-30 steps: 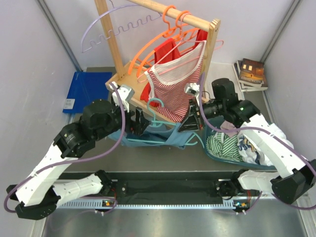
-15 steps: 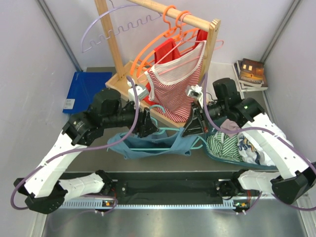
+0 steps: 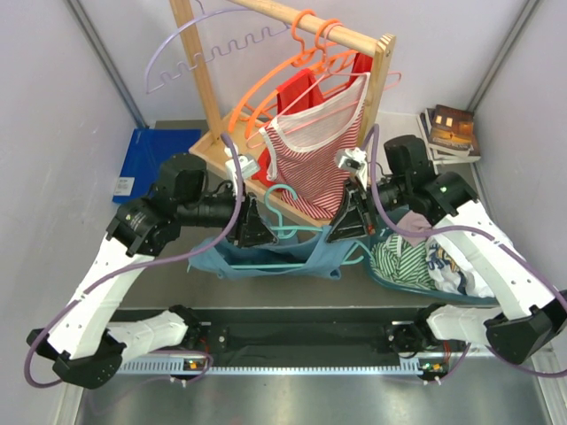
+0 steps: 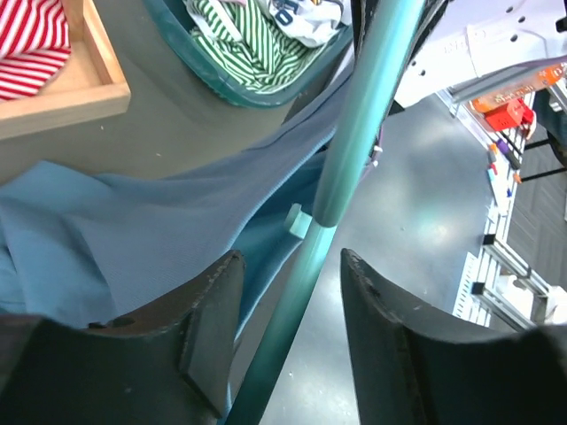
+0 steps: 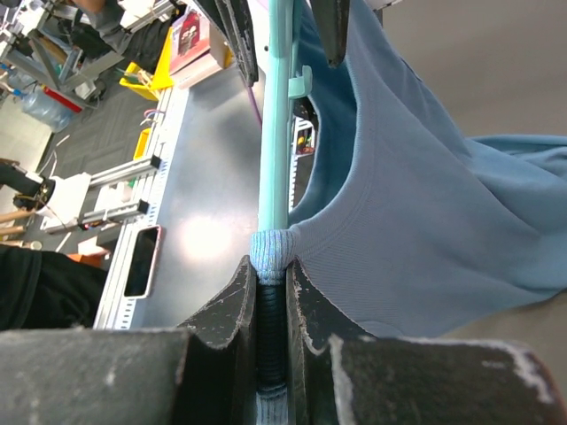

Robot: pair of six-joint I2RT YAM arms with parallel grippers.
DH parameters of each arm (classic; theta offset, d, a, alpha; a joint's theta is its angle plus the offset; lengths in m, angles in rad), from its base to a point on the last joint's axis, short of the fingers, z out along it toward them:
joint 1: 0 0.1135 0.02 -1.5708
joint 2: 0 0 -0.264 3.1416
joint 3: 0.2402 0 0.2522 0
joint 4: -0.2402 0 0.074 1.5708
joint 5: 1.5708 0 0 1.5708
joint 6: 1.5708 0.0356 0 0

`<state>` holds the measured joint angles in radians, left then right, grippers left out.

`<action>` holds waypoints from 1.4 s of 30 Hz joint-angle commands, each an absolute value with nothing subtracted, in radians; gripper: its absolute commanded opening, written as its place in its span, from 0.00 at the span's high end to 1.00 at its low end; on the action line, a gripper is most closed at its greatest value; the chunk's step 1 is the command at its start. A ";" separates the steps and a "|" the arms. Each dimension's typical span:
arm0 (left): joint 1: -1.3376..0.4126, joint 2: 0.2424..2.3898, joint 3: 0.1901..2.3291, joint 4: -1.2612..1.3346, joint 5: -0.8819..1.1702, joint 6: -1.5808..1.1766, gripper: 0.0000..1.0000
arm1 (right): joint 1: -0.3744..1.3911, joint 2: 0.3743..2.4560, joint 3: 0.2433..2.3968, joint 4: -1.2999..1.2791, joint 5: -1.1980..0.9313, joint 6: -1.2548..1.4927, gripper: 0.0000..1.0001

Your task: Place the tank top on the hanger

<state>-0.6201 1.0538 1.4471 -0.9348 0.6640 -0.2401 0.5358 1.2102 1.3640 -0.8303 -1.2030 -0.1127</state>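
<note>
The teal-blue tank top (image 3: 266, 261) hangs low between both arms, draped from the teal-green hanger (image 3: 282, 198), whose hook points up toward the rack. My right gripper (image 3: 347, 226) is shut on the hanger's end, where the top's strap (image 5: 270, 252) wraps over the arm; the hanger (image 5: 279, 133) runs straight out from my right gripper (image 5: 270, 266). My left gripper (image 3: 257, 228) is at the other side. In the left wrist view the hanger (image 4: 354, 150) passes between my left gripper's (image 4: 291, 257) fingers, which stand open with a gap on each side, and the tank top (image 4: 115, 239) lies left of it.
A wooden rack (image 3: 208, 80) behind holds orange hangers (image 3: 275, 88), a lilac notched hanger (image 3: 190, 62) and a red-and-white striped top (image 3: 310, 168). A basket (image 3: 390, 279) of clothes sits at right, a blue folder (image 3: 146, 164) at left, and books (image 3: 447, 133) at far right.
My left arm has swung toward the middle, and its jaws have narrowed around the hanger's bar. The tank top has spread wider along the hanger. The right gripper kept its hold.
</note>
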 commanded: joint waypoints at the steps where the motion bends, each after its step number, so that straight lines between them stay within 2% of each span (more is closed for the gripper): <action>1: -0.597 1.034 1.440 -0.963 0.739 -0.232 0.50 | 0.519 1.212 1.413 -0.793 -1.273 -0.137 1.00; 5: -0.589 1.040 1.439 -0.992 0.749 -0.215 0.53 | 0.515 1.215 1.414 -0.793 -1.273 -0.137 1.00; 7: -0.584 1.046 1.442 -1.006 0.756 -0.209 0.67 | 0.515 1.213 1.414 -0.792 -1.275 -0.137 1.00; 10: -0.580 1.049 1.442 -1.009 0.765 -0.204 0.98 | 0.514 1.218 1.413 -0.790 -1.272 -0.137 1.00; 11: -0.580 1.049 1.442 -1.011 0.765 -0.199 1.00 | 0.514 1.223 1.413 -0.792 -1.273 -0.137 1.00; 20: -0.577 1.046 1.427 -1.035 0.738 -0.172 1.00 | 0.512 1.235 1.416 -0.750 -1.206 -0.115 1.00; 23: -0.577 1.051 1.416 -1.048 0.666 -0.161 1.00 | 0.512 1.235 1.414 -0.715 -1.166 -0.095 0.86; 24: -0.577 1.048 1.411 -1.055 0.646 -0.157 1.00 | 0.512 1.236 1.411 -0.694 -1.161 -0.089 0.76; 26: -0.577 1.048 1.399 -1.061 0.603 -0.141 1.00 | 0.511 1.241 1.405 -0.675 -1.157 -0.072 0.66; 27: -0.577 1.046 1.394 -1.066 0.589 -0.137 1.00 | 0.512 1.243 1.404 -0.666 -1.152 -0.071 0.49; 29: -0.577 1.040 1.384 -1.069 0.551 -0.123 1.00 | 0.512 1.252 1.399 -0.663 -1.134 -0.066 0.36; 30: -0.577 1.035 1.382 -1.080 0.531 -0.120 1.00 | 0.512 1.253 1.397 -0.660 -1.109 -0.066 0.25; 31: -0.577 1.034 1.378 -1.088 0.487 -0.111 1.00 | 0.511 1.255 1.396 -0.660 -1.092 -0.066 0.18; 34: -0.577 1.023 1.353 -1.112 0.381 -0.104 1.00 | 0.499 1.256 1.390 -0.646 -1.022 -0.058 0.13; 42: -0.534 0.945 1.255 -1.075 0.032 -0.140 1.00 | 0.410 1.220 1.355 -0.555 -0.973 -0.011 0.12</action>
<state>-0.5652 1.0027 1.2762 -1.1034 0.2447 -0.1280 0.4576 1.2530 1.3613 -0.6514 -0.9966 -0.0364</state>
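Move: The hanger already passes between the left hand's open fingers, its middle about 3 cm to the right, 3 cm back and 2 cm below. The tank top hangs round it, its middle roughly 2 cm right, 5 cm back and 8 cm below. From the right hand, which still pinches the shoulder strap on the hanger, the hanger's middle is some 14 cm left and 3 cm back; the striped top hangs about 10 cm ahead, 3 cm left. Left pinches the hanger, then lowers it some 10 cm and leftward; right lets go of the strap, moving forward. ##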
